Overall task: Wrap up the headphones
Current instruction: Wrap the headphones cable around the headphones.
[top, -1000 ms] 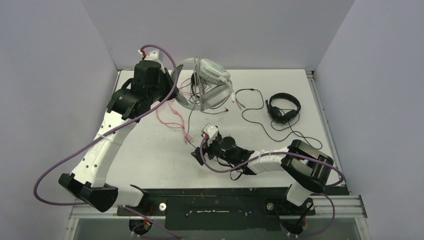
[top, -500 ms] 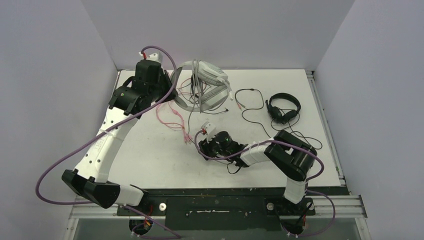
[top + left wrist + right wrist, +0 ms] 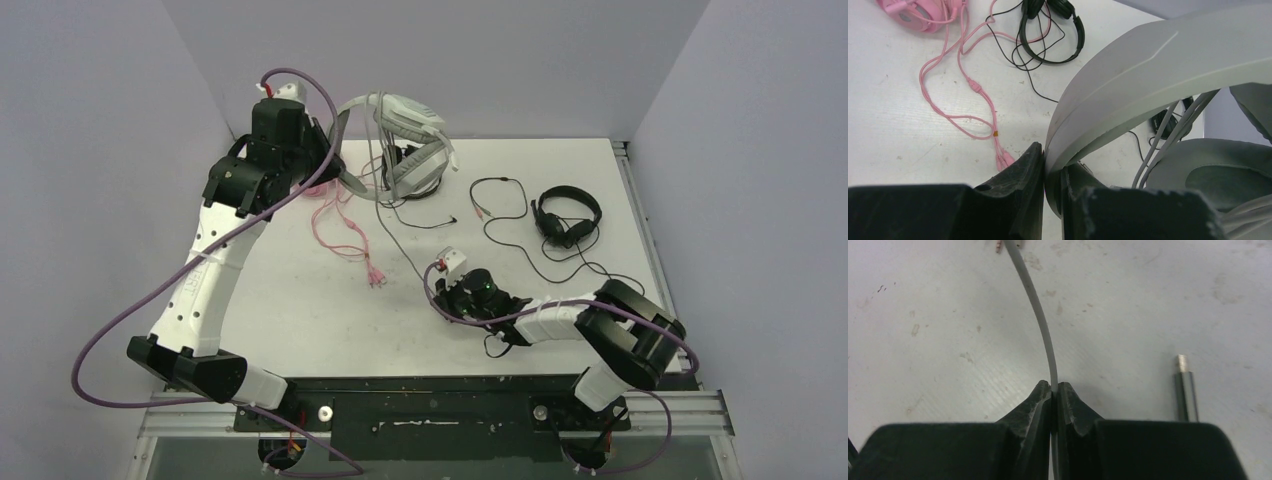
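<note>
The bulky white-grey headphones [image 3: 405, 125] hang lifted above the far side of the table. My left gripper [image 3: 338, 172] is shut on their wide grey headband [image 3: 1148, 65], which sits pinched between the jaws of the left gripper [image 3: 1050, 165]. An earcup [image 3: 1213, 175] hangs to the right of the jaws. The headset's thin grey cable [image 3: 1037, 300] runs down to my right gripper [image 3: 1053, 390], which is shut on it just above the table. That right gripper [image 3: 445, 290] sits low at the table's middle. The pink headphones [image 3: 918, 12] lie beyond, their pink cable [image 3: 345, 235] loose on the table.
A thin black headset [image 3: 568, 215] lies at the right with its black cord [image 3: 510, 215] sprawled toward the middle. Another black headset [image 3: 1053, 30] lies beside the pink one. A metal jack plug [image 3: 1184, 390] rests on the table right of my right fingers.
My right gripper has closed on the grey cable and shifted right. The left arm has moved the white-grey headset slightly farther back.
</note>
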{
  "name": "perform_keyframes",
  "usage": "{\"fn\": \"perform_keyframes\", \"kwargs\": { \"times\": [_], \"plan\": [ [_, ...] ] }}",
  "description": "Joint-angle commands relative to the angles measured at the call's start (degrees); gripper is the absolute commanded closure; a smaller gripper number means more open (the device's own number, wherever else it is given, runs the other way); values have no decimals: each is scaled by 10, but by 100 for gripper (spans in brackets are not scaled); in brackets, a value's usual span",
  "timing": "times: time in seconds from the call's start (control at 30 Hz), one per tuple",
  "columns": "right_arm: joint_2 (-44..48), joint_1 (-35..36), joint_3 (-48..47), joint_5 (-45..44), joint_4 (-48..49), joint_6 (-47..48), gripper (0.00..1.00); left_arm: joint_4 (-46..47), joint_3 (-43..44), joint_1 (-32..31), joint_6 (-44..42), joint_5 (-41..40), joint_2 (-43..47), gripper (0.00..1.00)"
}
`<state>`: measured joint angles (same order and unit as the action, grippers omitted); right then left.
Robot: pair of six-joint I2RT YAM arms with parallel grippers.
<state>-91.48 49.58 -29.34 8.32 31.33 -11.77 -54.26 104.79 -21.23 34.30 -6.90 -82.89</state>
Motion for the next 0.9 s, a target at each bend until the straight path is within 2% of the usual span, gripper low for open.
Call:
{"fn": "perform_keyframes", "kwargs": {
  "times": [0.0, 0.17, 0.4, 0.57, 0.77, 0.87],
  "plan": [
    [55, -41, 21, -8, -11, -33, 100, 70, 52, 14, 49, 38, 15, 100],
    [81, -98, 57, 30, 3, -62, 100, 82, 64, 24, 59, 23, 24, 100],
    [113, -102, 86, 42, 1, -74, 100, 99, 69, 60, 70, 36, 11, 100],
    [116, -118, 84, 55, 2, -78, 100, 132, 63, 63, 86, 114, 15, 100],
    [75, -220, 22, 180, 11, -104, 100, 207, -19, 63, 124, 236, 69, 100],
    [69, -265, -25, 202, -25, -101, 100, 218, -47, 64, 112, 275, 87, 100]
  ]
}}
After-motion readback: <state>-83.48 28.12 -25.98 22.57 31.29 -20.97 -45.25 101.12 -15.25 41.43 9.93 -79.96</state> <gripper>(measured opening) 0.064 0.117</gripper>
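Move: The left hand still grips the white headphones by the band; their middle lies about 9 cm to its right and 4 cm ahead. The right hand, shut on their cable low over the table, has the headphones some 17 cm ahead, 8 cm to its left and about 32 cm above. Near it lie the pink plugs, roughly 6 cm ahead and 13 cm left, and the black jack, 18 cm ahead and 3 cm right, both some 5 cm lower. Rightward first, about 6 cm, the right hand draws the pinched grey cable, pauses almost in place, then goes forward and up with it, turning some 15 degrees clockwise. The left hand keeps its hold on the headband, lifts it about 3 cm, swings slightly left and then back right, and rolls it some 15 degrees, right side up. ##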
